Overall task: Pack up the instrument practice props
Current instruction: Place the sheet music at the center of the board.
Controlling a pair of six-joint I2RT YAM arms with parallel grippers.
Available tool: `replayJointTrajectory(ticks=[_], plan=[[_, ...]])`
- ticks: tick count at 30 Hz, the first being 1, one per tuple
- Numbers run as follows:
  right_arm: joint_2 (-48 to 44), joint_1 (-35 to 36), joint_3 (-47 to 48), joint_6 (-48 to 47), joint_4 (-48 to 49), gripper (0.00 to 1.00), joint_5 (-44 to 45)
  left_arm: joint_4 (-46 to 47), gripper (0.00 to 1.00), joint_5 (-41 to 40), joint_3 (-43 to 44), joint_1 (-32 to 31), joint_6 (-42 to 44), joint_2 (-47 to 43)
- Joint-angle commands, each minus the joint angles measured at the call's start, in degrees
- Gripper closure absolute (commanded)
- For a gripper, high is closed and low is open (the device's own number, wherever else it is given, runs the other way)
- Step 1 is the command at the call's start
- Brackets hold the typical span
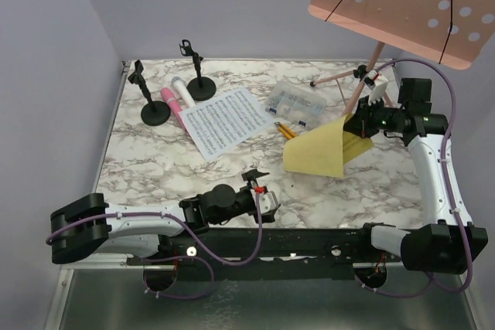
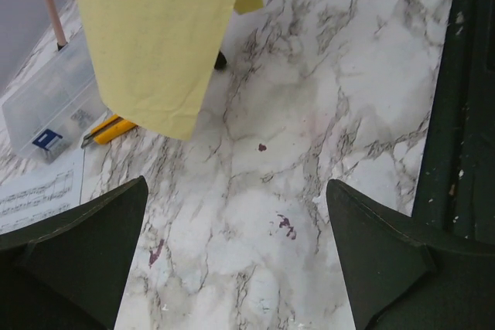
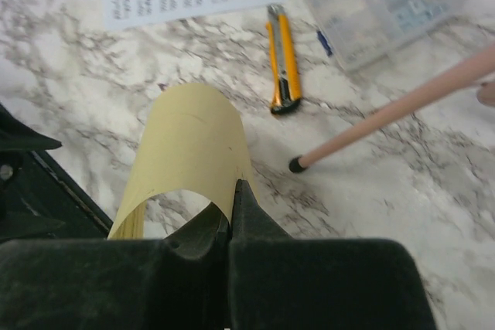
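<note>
My right gripper (image 1: 357, 125) (image 3: 233, 191) is shut on one edge of the yellow sheet-music page (image 1: 315, 151) (image 3: 189, 144), which hangs curled above the table at the right. The white page (image 1: 224, 121) lies flat at the centre. Beside it at the back left lie the pink microphone (image 1: 172, 104) and the white one (image 1: 184, 90), between two black mic holders (image 1: 155, 110) (image 1: 201, 86). The pink perforated music rack (image 1: 402, 5) stands at the back right. Near the front edge my left gripper (image 1: 267, 195) (image 2: 236, 183) is open over bare marble.
A clear compartment box (image 1: 294, 103) (image 3: 379, 1) sits behind the yellow page, with a yellow utility knife (image 1: 285, 129) (image 3: 282, 63) next to it. A pink tripod leg (image 3: 394, 110) of the rack slants down close to my right gripper. A black rail (image 2: 456, 90) runs along the front edge.
</note>
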Motion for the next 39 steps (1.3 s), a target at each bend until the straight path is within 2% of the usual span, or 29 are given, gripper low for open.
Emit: replayJointTrajectory(ticks=[1, 7, 13, 16, 20, 23, 26, 29, 34, 39], plan=[[2.2, 0.4, 1.8, -4.1, -7.7, 1.00, 11.2, 10.8, 0.01, -14.1, -2.1, -3.5, 4.3, 5.4], [1.7, 0.4, -0.2, -5.2, -8.2, 1.00, 6.2, 20.8, 0.01, -17.0, -2.9, -5.1, -1.2, 10.1], [1.9, 0.4, 0.6, -8.7, -11.9, 1.00, -6.1, 31.0, 0.01, -20.2, -5.1, -5.2, -9.5, 13.2], [3.1, 0.4, 1.4, -10.1, -14.5, 1.00, -12.3, 33.4, 0.01, -20.6, -6.5, -3.8, -21.8, 12.6], [5.0, 0.4, 1.2, -9.7, -15.5, 1.00, -20.0, 33.7, 0.01, -15.7, -8.6, 2.0, -42.9, 10.0], [5.5, 0.4, 0.7, -9.1, -14.8, 1.00, -26.2, 35.2, 0.01, -12.3, -9.9, 6.5, -55.6, 8.9], [4.7, 0.4, -1.0, -6.5, -11.3, 1.00, -30.4, 39.2, 0.01, -11.4, -11.0, 8.5, -62.6, 9.0], [3.0, 0.4, -3.1, -3.5, -6.9, 1.00, -30.8, 41.8, 0.01, -13.0, -11.3, 9.1, -69.6, 10.2], [-1.0, 0.5, -8.3, 3.3, 1.4, 1.00, -35.1, 44.1, 0.01, -16.3, -10.5, 9.9, -86.6, 16.0], [-4.8, -0.1, -12.8, 9.9, 9.1, 1.00, -36.5, 60.1, 0.01, -15.9, -9.8, 10.0, -95.2, 28.0]])
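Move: From the open left hand, the middle of the yellow sheet music is about 14 cm to the right and 10 cm ahead, slightly higher. The cutter lies some 25 cm ahead, 7 cm right; the white sheet 30 cm ahead, 14 cm left, both roughly 15 cm lower. From the right hand, the board's center is about 27 cm left, 10 cm ahead; the cutter 17 cm left, 8 cm ahead; the parts box 15 cm left, 20 cm ahead, all some 24 cm below. Still pinching the yellow sheet by its edge, the shut right hand first dips about 3 cm, then swings back and left some 7 cm each way, climbing again and rolling its left side up. The open left hand eases forward about 5 cm to the sheet's free end, rolling its jaws from lying level to one above the other, fingers swinging counter-clockwise. ##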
